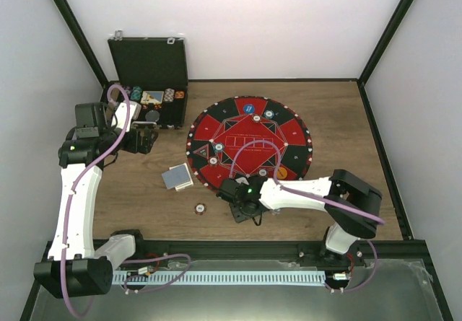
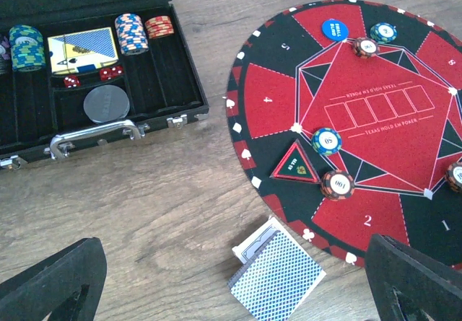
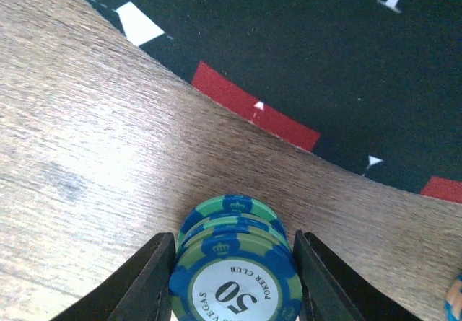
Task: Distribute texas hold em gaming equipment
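My right gripper (image 3: 234, 252) is shut on a short stack of green-and-blue poker chips (image 3: 232, 223) marked 50, low over the wood just off the near edge of the round mat (image 3: 303, 54). In the top view it (image 1: 242, 198) sits at the mat's front rim. My left gripper (image 2: 231, 281) is open and empty, high above a deck of blue-backed cards (image 2: 278, 274) lying on the wood by the mat's left edge (image 1: 177, 177). On the mat lie a blue disc (image 2: 334, 29), an orange disc (image 1: 282, 172) and several single chips (image 2: 326, 141).
The black hinged case (image 2: 180, 90) lies open at the back left, holding chip stacks (image 2: 131, 32), a card box (image 2: 83, 49), red dice and a black disc. A triangular marker (image 2: 296, 164) lies on the mat. More chips lie on the wood.
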Tool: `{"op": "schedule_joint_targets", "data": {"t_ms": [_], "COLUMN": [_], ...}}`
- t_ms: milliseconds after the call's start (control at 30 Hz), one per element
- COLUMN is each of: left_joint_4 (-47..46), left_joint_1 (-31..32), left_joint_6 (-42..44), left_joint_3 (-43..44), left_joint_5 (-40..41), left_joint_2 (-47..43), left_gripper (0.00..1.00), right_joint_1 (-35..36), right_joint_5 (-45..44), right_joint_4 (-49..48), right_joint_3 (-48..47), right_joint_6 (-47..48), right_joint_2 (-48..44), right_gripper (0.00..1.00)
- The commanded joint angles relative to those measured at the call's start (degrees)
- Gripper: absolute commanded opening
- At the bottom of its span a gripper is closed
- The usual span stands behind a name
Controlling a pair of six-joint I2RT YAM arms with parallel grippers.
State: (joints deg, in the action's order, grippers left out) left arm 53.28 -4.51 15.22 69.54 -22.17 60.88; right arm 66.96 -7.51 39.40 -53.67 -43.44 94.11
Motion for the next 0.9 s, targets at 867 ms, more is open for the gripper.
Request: {"op": "schedule_joint_targets", "data": {"t_ms": [867], "left_joint_4": [1.87], "left_joint_1": [-0.32], "left_joint_6": [0.01], "left_joint_3": [2.56], "left_joint_5": [-0.60], "left_joint_2": [-0.74], "left_gripper": [1.00], "right_joint_1": [-33.74], "right_joint_5": [-5.85], "right_joint_4": [-2.26], "right_joint_3": [-12.67], "right_joint_6": [22.62], "right_joint_2": [1.11], "right_gripper": [0.39]}}
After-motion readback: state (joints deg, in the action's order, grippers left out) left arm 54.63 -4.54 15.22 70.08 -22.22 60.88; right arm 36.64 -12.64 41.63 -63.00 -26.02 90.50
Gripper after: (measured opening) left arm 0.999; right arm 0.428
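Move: The right hand, its fingers already shut on a few green 50 chips low at their pile, has the brown 100 chips on the mat's near right part about 12 cm ahead, 6 cm to its right. The orange button lies roughly 6 cm farther right, level with those; the white chip stack stands some 10 cm right of the hand and 2 cm ahead. From the left hand the brown 100 chips lie about 36 cm right, 3 cm back and far below. Keeping its pinch on the green 50 chips, the right hand first lifts them some 5 cm, nearly straight up and clear of the pile, then sweeps fast forward and to the right across the mat's near edge towards the brown 100 chips. By the end it has gone about 16 cm forward and 9 cm right, climbing only another 2 cm, with the fingertips tilting forward a good 10 degrees and the hand turning about 15 degrees clockwise, and it hangs above the mat just beyond the gap between the brown 100 chips and the orange button. ##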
